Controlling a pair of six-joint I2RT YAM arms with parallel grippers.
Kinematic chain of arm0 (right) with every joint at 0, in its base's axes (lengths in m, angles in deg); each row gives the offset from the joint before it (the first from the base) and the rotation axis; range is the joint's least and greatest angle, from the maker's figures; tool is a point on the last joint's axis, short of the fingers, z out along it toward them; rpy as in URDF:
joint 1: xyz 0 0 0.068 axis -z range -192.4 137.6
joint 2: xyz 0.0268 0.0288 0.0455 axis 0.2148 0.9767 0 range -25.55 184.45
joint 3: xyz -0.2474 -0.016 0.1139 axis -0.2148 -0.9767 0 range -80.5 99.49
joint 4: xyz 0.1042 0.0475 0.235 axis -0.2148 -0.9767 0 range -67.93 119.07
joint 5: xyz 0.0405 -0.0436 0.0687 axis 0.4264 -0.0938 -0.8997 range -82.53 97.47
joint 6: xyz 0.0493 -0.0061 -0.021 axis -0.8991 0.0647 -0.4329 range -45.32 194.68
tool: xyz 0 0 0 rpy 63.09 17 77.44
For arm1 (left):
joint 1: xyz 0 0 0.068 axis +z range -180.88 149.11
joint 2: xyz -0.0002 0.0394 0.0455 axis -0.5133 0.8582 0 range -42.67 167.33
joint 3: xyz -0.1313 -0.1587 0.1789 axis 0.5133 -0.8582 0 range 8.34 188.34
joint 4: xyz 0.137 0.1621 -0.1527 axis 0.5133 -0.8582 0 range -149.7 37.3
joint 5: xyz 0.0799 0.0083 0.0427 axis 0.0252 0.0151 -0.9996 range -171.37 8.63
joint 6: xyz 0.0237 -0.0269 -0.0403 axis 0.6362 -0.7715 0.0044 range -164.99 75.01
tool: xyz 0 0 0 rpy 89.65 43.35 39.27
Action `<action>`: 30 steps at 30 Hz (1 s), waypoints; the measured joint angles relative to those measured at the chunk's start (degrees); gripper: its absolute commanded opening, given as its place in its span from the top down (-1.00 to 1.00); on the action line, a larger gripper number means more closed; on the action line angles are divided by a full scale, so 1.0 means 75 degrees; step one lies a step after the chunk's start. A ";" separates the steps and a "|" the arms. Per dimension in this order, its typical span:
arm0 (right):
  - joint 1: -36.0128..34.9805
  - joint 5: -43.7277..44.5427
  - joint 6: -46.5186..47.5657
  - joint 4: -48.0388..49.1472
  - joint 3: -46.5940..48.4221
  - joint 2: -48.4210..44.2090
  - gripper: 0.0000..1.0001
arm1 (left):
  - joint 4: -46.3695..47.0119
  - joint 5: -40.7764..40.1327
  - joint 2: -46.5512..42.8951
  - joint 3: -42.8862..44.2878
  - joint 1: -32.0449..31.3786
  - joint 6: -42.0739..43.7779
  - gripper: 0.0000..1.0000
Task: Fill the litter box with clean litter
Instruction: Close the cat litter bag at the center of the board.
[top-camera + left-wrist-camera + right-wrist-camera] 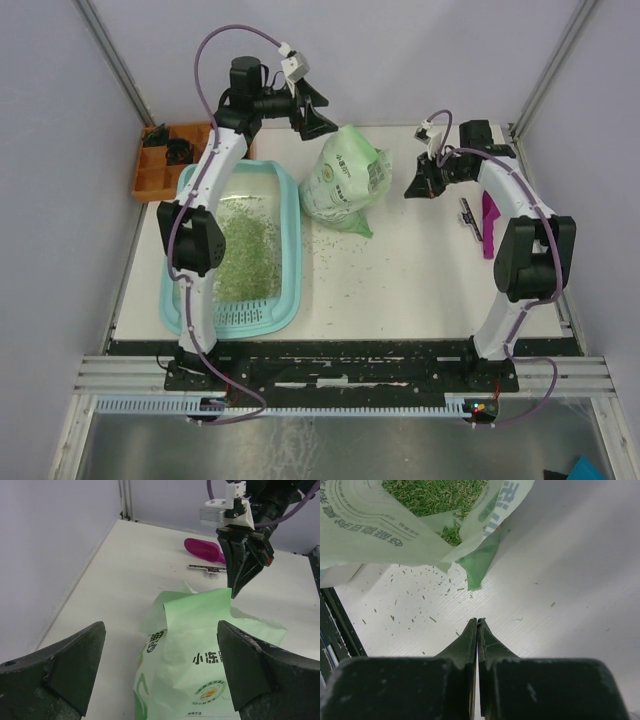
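The light teal litter box (pixel 296 250) lies at the left of the table, under my left arm, with a patch of pale green litter (pixel 245 255) on its floor. A green and white printed bag (pixel 345 180) stands just right of the box. The bag's mouth is open and shows more litter (pixel 440 495) inside. My left gripper (pixel 318 115) hangs open above the bag's far side; in the left wrist view the bag (pixel 200 660) sits between and below its wide-apart fingers (pixel 70 665). My right gripper (pixel 477 621) is shut on nothing, low over the table right of the bag.
Loose granules (pixel 410 605) are scattered on the white table by the bag. A magenta scoop (pixel 489 225) and a thin dark strip (pixel 467 215) lie at the right. An orange compartmented tray (pixel 150 175) sits at the back left corner. Walls close in the table's sides.
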 measured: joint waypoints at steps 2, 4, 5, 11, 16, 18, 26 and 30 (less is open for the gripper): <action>0.0000 0.0006 -0.0006 -0.0003 0.0114 0.0122 0.91 | 0.0152 0.0169 0.0198 -0.0015 -0.0052 -0.0172 -0.99; 0.0000 0.0023 -0.0009 -0.0012 0.0175 0.0181 0.91 | 0.0219 0.0251 0.0373 -0.0017 -0.0085 -0.0283 -0.99; 0.0000 0.0041 -0.0009 -0.0020 0.0187 0.0198 0.91 | 0.0262 0.0297 0.0440 -0.0017 -0.0105 -0.0315 -0.98; 0.0003 0.0122 -0.0009 -0.0105 0.0309 0.0280 0.90 | 0.0463 0.0443 0.0711 -0.0082 -0.0128 -0.0580 -0.97; 0.0017 0.0137 -0.0122 -0.0140 0.0519 0.0495 0.90 | 0.0662 0.0615 0.0717 -0.0632 -0.0137 -0.0629 -0.95; 0.0026 0.0131 -0.0210 -0.0140 0.0554 0.0519 0.90 | 0.0679 0.0708 0.0717 -0.0903 -0.0157 -0.0664 -0.95; 0.0061 0.0114 -0.0522 -0.0108 0.0612 0.0519 0.90 | 0.1513 0.1011 0.0799 -0.1343 -0.0297 -0.1204 -0.51; 0.0067 0.0114 -0.0650 -0.0105 0.0612 0.0519 0.91 | 0.2736 0.1361 0.0799 -0.1728 -0.0326 -0.2060 0.92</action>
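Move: Just beyond the wide-open left fingertips, the litter bag's raised top flap stands about 5 cm to their right, 2 cm back and 9 cm below. From the same hand the bag's open mouth is some 12 cm right, 5 cm back and 15 cm lower; the litter box's middle lies about 20 cm left, 16 cm back and 32 cm below. From the idle right hand, the flap is roughly 14 cm left, 7 cm ahead and 8 cm higher. Sinking about 9 cm from above the litter bag, the left hand brings its open fingers down astride the raised flap, easing some 4 cm to the right and a little back while the wrist rolls about 15 degrees and swings clockwise. Once down, it starts shutting the fingers on the green film, to about half their opening. The right gripper, shut and empty, edges about 1.5 cm forward. ##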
